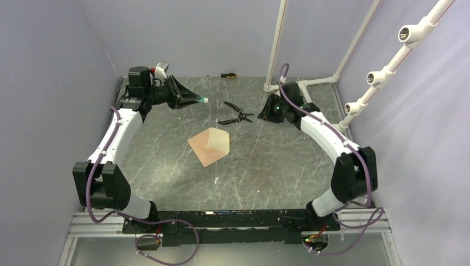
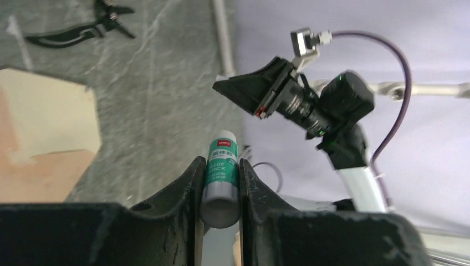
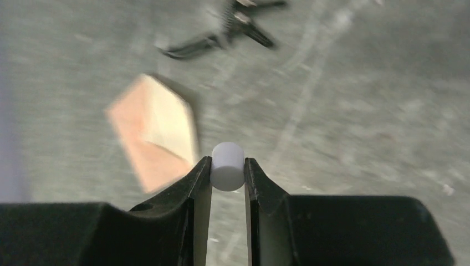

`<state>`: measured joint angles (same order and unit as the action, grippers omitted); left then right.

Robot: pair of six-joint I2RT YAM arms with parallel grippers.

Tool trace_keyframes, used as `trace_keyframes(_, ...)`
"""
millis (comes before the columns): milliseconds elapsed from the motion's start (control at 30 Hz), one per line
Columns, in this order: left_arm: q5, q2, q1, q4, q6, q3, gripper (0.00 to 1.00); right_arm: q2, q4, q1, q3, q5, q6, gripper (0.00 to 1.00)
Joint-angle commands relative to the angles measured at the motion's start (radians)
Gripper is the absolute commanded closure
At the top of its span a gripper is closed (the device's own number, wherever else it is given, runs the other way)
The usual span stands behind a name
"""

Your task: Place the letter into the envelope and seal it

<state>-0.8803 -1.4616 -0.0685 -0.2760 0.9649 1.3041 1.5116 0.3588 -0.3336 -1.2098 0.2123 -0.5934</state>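
The envelope [image 1: 206, 151] lies flat mid-table with its pointed flap open and the cream inside [image 1: 219, 139] showing; it also appears in the left wrist view [image 2: 39, 172] and, blurred, in the right wrist view [image 3: 145, 145]. The letter does not show as a separate sheet. My left gripper [image 1: 198, 100] hovers above the far left of the table, shut on a green and white glue stick [image 2: 222, 180] that points out past the fingertips. My right gripper [image 3: 228, 160], raised over the far right, is shut on a small white cap [image 3: 228, 167].
Black pliers [image 1: 235, 113] lie just beyond the envelope, between the two grippers. A screwdriver [image 1: 224, 75] rests at the table's far edge. A white pipe frame [image 1: 275, 52] stands at the back right. Grey walls close in on both sides.
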Motion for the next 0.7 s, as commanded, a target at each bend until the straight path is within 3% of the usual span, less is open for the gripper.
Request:
trace_keyframes(0,0.098,-0.018,-0.054,-0.305,-0.281,0.074,0.98,0.115,0.328,-0.005,-0.034,-0.208,0.200,1.00)
trace_keyframes(233,0.151,-0.069,-0.102,-0.384,-0.353,0.115,0.98,0.206,0.339,-0.013,-0.064,-0.298,0.232,1.00)
trace_keyframes(667,0.157,-0.126,-0.120,-0.407,-0.382,0.135,0.98,0.340,0.317,-0.024,-0.097,-0.298,0.254,0.88)
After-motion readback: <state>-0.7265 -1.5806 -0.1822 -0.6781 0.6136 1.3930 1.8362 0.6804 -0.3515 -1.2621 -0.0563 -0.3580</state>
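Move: The uncapped glue stick is in my left hand. The envelope's middle lies about 2 cm back from that hand, 2 cm to its right and some 30 cm below, and the pliers lie about 14 cm ahead and 15 cm right. My right hand holds the white cap. The bare patch of table it goes for is roughly 4 cm back, 6 cm right and 18 cm below; from that hand the pliers are about 13 cm ahead and 10 cm left, the envelope 4 cm back and 22 cm left. My right hand takes the cap down about 15 cm, quickly at first, drifting some 6 cm right and a little back, its fingers tilting to point nearly straight down at the bare table. Meanwhile my left hand sinks about 8 cm towards the envelope with the glue stick, easing slightly back and tipping its fingers more steeply down. Both grips stay as they are. ##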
